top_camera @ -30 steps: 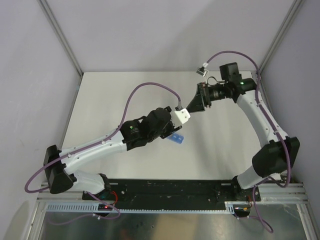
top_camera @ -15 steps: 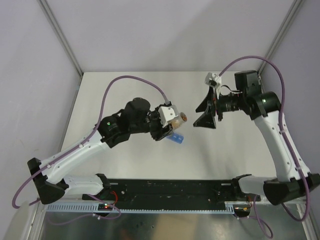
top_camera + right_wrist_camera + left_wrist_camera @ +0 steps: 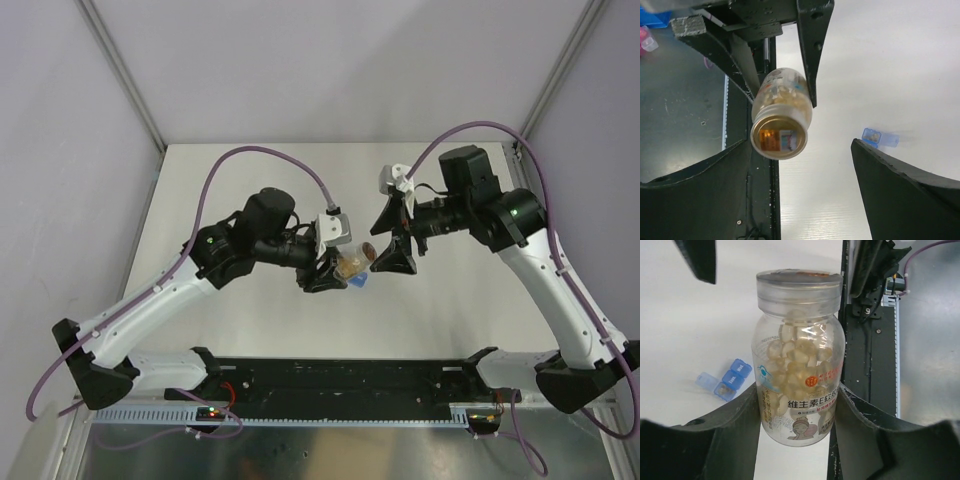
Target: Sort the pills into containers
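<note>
My left gripper (image 3: 799, 390) (image 3: 335, 268) is shut on a clear bottle (image 3: 800, 355) (image 3: 351, 263) full of pale yellow pills (image 3: 795, 357), held above the table. Its gold-lined cap (image 3: 778, 138) points at my right gripper (image 3: 801, 145) (image 3: 388, 240), which is open with one finger on each side of the cap end and a wide gap on its right side. The containers, a small light-blue pill box (image 3: 726, 382) (image 3: 880, 137) (image 3: 359, 281), lie on the table just below the bottle. One end lid of the box stands open.
The white table (image 3: 250, 180) ends at a black rail (image 3: 340, 380) along the near edge, under the arm bases. Grey walls and metal posts close in the back and both sides. Purple cables loop above both arms.
The left arm has swung the bottle nearer and higher, over the pill box. The right gripper has moved left up to the bottle's cap and opened wider.
</note>
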`<state>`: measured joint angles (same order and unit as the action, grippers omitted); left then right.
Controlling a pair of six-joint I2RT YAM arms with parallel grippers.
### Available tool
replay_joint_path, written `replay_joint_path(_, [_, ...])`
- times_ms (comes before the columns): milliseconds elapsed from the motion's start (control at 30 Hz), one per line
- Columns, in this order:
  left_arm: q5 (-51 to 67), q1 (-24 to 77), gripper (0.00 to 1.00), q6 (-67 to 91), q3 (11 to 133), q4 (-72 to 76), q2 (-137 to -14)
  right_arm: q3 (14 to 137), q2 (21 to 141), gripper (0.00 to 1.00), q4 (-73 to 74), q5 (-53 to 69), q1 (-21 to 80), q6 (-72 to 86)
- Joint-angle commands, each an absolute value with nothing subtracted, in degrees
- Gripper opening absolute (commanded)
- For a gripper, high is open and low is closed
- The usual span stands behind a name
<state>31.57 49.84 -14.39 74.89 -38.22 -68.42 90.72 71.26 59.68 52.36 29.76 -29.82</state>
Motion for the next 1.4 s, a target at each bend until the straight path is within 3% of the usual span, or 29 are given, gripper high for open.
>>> replay_joint_path(0, [35.3,49.6,0.00,-13.6,77.4,-38.4,-68.6,94.5,72.7,0.86,60.2,50.8,31.3,-31.5])
replay_joint_path(200, [35.1,49.6,0.00,-13.6,77.5,-38.5,-69.2,94.9,74.4,0.77,60.5,51.7,32.7,-31.7])
replay_joint_path(533, [33.5,49.6,0.00,-13.9,79.0,-38.4,-69.9,94.3,75.5,0.30,61.1,54.4,32.7,-30.5])
replay_joint_path(733, [29.6,49.7,0.00,-13.2,80.7,-38.5,-70.7,92.9,76.9,0.14,58.3,59.3,29.8,-25.2])
replay_joint_path(1100, [0.9,54.3,0.00,-13.7,82.8,-37.4,-73.6,90.6,86.3,0.06,49.5,64.5,24.5,-7.8])
replay_joint_path(1367, [-21.8,60.4,0.00,-16.5,78.5,-32.3,-75.4,90.1,95.2,0.13,44.2,68.3,23.4,2.4])
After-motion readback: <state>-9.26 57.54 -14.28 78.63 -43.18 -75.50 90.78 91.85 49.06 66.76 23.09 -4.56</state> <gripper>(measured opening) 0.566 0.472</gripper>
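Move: The left hand still holds the pill bottle, whose cap lies about 6 cm to its right, 2 cm ahead and 2 cm up. From the open right hand the cap is roughly 2 cm to the left, straight ahead 0 and level. The blue pill box lies on the table some 8 cm ahead of the right hand, 4 cm to its left and about 24 cm below. Right fingers pinch the left-held bottle's cap, then both hands go about 7 cm forward and down, twisting oppositely. ##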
